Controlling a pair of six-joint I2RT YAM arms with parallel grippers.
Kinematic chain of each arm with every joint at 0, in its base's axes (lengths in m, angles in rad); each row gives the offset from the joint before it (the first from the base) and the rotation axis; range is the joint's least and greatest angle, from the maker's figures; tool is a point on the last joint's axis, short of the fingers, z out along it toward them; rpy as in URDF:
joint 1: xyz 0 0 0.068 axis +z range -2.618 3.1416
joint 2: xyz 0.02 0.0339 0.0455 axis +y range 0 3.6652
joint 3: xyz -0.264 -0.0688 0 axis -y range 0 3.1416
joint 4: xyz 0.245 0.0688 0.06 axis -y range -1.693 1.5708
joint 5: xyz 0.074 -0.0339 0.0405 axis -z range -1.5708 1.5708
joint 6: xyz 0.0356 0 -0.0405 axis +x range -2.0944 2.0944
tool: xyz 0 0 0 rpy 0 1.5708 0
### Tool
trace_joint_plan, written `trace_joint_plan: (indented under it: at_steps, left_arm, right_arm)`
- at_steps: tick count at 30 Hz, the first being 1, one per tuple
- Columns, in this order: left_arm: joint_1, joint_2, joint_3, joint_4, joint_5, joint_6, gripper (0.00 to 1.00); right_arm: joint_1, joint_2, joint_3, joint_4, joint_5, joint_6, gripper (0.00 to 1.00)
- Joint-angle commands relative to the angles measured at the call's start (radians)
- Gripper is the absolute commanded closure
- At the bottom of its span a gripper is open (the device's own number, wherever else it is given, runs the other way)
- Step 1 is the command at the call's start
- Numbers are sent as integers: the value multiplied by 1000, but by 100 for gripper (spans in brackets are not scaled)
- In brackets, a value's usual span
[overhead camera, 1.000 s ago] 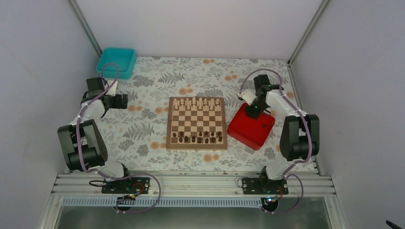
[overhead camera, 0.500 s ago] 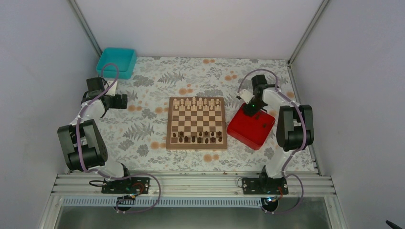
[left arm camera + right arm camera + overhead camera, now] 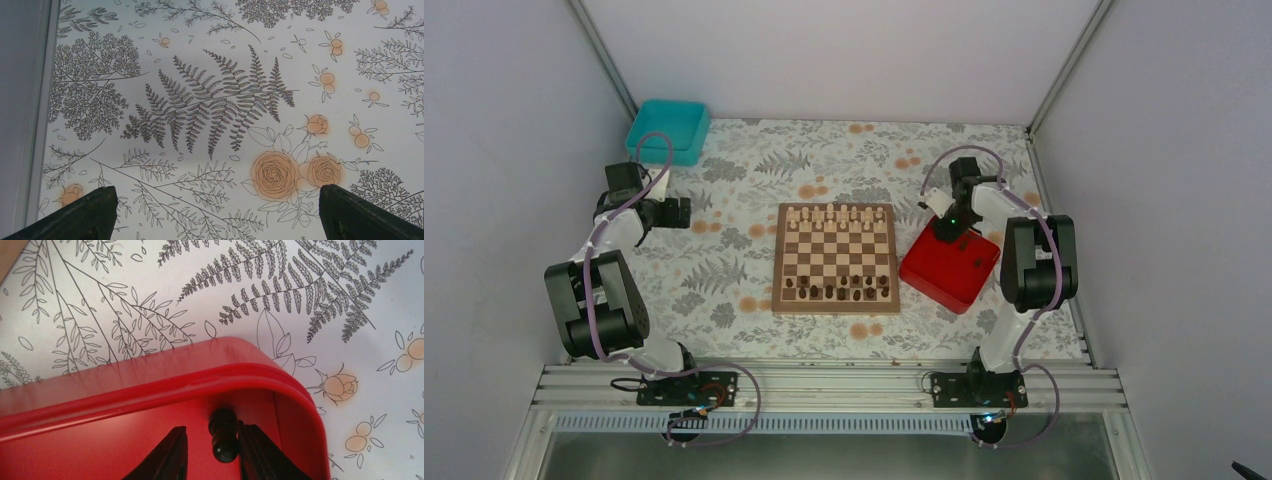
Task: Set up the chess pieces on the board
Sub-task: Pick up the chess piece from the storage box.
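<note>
The board [image 3: 835, 306] lies mid-table, with a row of dark chess pieces [image 3: 836, 291] along its near side and cream ones at the far side. In the right wrist view one dark chess piece [image 3: 223, 437] lies in the far corner of the red tray [image 3: 125, 390]. My right gripper [image 3: 212, 427] straddles this piece: it touches the right finger, and a gap shows to the left finger. From above, the right gripper [image 3: 946, 232] dips into the tray's far corner. My left gripper [image 3: 686, 212] hovers open over the patterned cloth, nothing between its fingers [image 3: 85, 212].
A teal bin [image 3: 667, 130] stands at the far left corner. The red tray [image 3: 964, 280] sits just right of the board, at an angle. Grey walls and metal posts enclose the table on three sides.
The right arm has folded closer to the tray's far corner and its jaws have narrowed round the dark piece. The left arm has not moved.
</note>
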Motion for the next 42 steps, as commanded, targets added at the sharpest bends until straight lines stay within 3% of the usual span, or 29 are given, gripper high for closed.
trace_joint_plan:
  at_steps: [1, 5, 9, 15, 25, 34, 42]
  left_arm:
    - [7, 9, 7, 3, -1, -7, 0]
    - [7, 6, 7, 3, 1, -5, 0]
    - [7, 2, 9, 1, 4, -5, 0]
    - [7, 0, 8, -1, 8, -5, 0]
    - [7, -1, 7, 0, 10, -5, 0]
    - [7, -3, 7, 0, 10, -5, 0]
    - [7, -12, 10, -3, 5, -7, 0]
  right_arm:
    - [-6, 11, 29, -9, -10, 8, 75]
    - [-5, 15, 26, -24, -8, 9, 81]
    - [-5, 5, 18, -22, -3, 9, 75]
    - [-7, 7, 4, -13, 2, 9, 75]
    - [-7, 9, 6, -34, -3, 7, 90]
    - [-2, -94, 42, -120, 5, 1, 94]
    - [124, -197, 175, -261, -5, -18, 93]
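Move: The dark chess piece I want stands upright in the forward corner of the red box, already between my part-closed right fingers, within a centimetre of the hand point and about 1 cm below it. Two more dark pieces stand in the box: one some 5 cm right and 2 cm back, the other about 9 cm right and 7 cm back. The board's middle lies roughly 30 cm left and 6 cm back. From my left hand the piece is about 72 cm right, 3 cm back and 8 cm lower. I hold my right hand in place, pointing down, and squeeze the fingers in on the chess piece, easing them open a touch midway before shutting them onto it. With the piece pinched I draw back about 1.5 cm, then lift quickly some 7 cm out of the box corner, swinging slightly left as I rise. ##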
